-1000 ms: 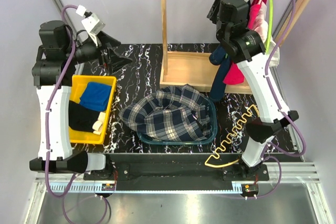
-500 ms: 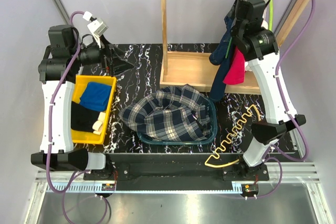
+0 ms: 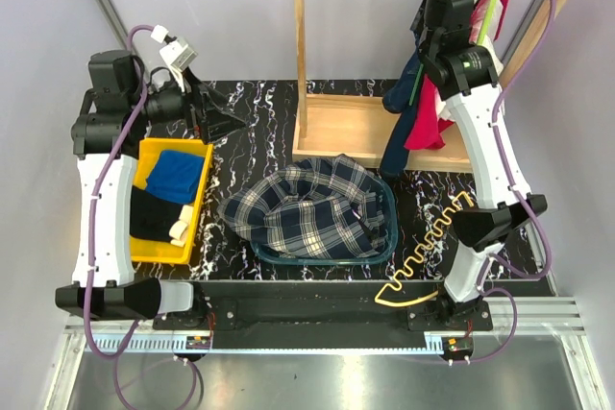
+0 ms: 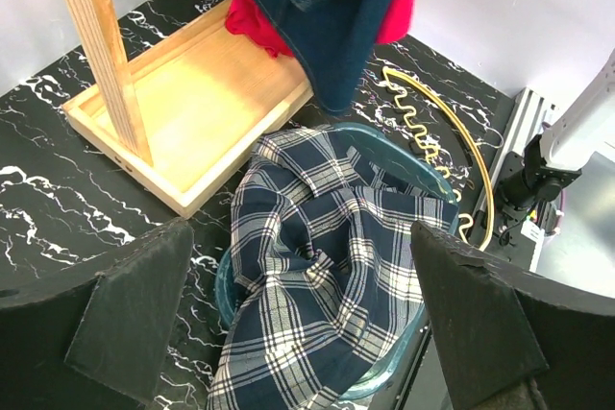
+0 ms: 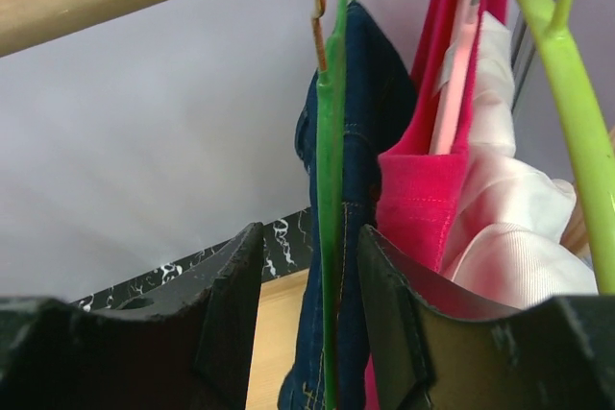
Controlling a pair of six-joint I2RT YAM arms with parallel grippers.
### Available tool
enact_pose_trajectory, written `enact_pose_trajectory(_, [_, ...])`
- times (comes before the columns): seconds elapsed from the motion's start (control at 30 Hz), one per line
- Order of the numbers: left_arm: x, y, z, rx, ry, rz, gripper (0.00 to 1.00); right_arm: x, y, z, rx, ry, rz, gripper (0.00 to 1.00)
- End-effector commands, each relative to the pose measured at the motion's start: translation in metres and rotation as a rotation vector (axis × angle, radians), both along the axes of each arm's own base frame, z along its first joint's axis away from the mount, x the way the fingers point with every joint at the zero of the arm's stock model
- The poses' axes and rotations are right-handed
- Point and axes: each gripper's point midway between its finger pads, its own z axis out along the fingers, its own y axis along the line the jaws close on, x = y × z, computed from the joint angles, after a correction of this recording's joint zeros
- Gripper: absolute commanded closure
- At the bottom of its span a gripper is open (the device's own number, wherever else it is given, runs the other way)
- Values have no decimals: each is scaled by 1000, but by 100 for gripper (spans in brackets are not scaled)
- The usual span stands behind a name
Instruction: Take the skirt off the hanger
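Observation:
The tartan skirt [image 3: 307, 208] lies crumpled in a teal basin [image 3: 389, 237] at the table's middle, off any hanger; it also shows in the left wrist view [image 4: 327, 285]. The cream wavy hanger [image 3: 432, 237] lies bare on the table to the right of the basin, and shows in the left wrist view [image 4: 480, 180]. My left gripper [image 3: 216, 108] is open and empty, held high at the back left and looking down at the skirt [image 4: 298, 237]. My right gripper [image 3: 423, 21] is up at the rail, open, its jaws on either side of a green hanger [image 5: 332, 237].
The green hanger carries a navy denim garment [image 5: 370, 93]. A red garment [image 5: 418, 199], a pink hanger [image 5: 452, 74] and a lime hanger [image 5: 557, 93] hang beside it on the wooden rack [image 3: 301, 45]. A yellow bin [image 3: 144, 156] of clothes stands at the left.
My right arm has dipped slightly and swung right to the rail, bringing its jaws around the green hanger. My left arm shifted slightly. The skirt and cream hanger have not moved.

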Motion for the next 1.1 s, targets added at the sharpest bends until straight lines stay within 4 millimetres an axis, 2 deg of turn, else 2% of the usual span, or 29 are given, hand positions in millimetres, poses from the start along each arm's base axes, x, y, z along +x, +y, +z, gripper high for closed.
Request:
enact_pose_trajectory(0.0, [-3, -1, 9, -11, -66, -19, 1, 2, 3, -5, 3, 33, 23, 48])
enact_pose_trajectory(0.1, [-3, -2, 5, -11, -58, -24, 1, -10, -1, 12, 14, 3, 21, 48])
enact_pose_trajectory(0.13, [-3, -2, 1, -11, -47, -24, 1, -19, -1, 27, 41, -34, 34, 48])
enact_pose_trajectory(0.3, [0, -2, -4, -20, -33, -32, 1, -42, 8, 74, 134, -153, 130, 49])
enact_pose_trajectory(0.43, [0, -3, -9, -24, -26, -36, 1, -39, 16, 77, 156, -162, 162, 50])
enact_pose_trajectory(0.53, [-2, -4, -14, -25, -26, -39, 1, -34, 29, 76, 186, -159, 223, 51])
enact_pose_trajectory(0.7, [-5, -2, -31, -15, -12, -33, 1, -38, 53, 102, 259, -243, 356, 51])
enact_pose_trajectory(0.73, [-6, -2, -33, -15, -8, -34, 1, -32, 60, 98, 261, -233, 387, 51])
enact_pose_trajectory(0.8, [-6, -2, -34, -14, -6, -34, 1, -28, 62, 94, 280, -221, 387, 52])
enact_pose_trajectory(0.87, [-4, -1, -35, -9, -11, -28, 1, -22, 60, 80, 302, -187, 354, 52])
enact_pose_trajectory(0.93, [-2, 0, -34, -3, -19, -24, 1, -22, 51, 75, 328, -175, 326, 52])
enact_pose_trajectory(0.97, [-1, 1, -33, -2, -23, -23, 1, -17, 51, 64, 348, -150, 316, 52])
enact_pose_trajectory(1.03, [0, 2, -32, -3, -25, -20, 1, -16, 43, 58, 367, -139, 290, 52])
enact_pose_trajectory(1.07, [1, 2, -32, -3, -26, -20, 1, -13, 43, 48, 380, -115, 279, 52])
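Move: The green hanger with the denim skirt stands edge-on between my right hand's open fingertips, about 2 cm ahead and 1 cm right. From that hand the denim skirt's middle lies some 4 cm ahead, 2 cm left and 12 cm lower. The pink garment stands about 6 cm to the right, 1 cm ahead and 8 cm below. The rod passes about 12 cm above, 2 cm ahead. From my left hand the hanger lies roughly 38 cm right, 21 cm ahead and 3 cm up. I take my right hand up about 8 cm beside the green hanger and closer under the rod, easing back a little. It goes some 5 cm left as it turns about 20 degrees counter-clockwise and rolls its left side up. At the end I dip back down a couple of centimetres, edging forward, fingers still half open and empty. My left hand, open and empty, sinks about 5 cm near the plaid garment. ##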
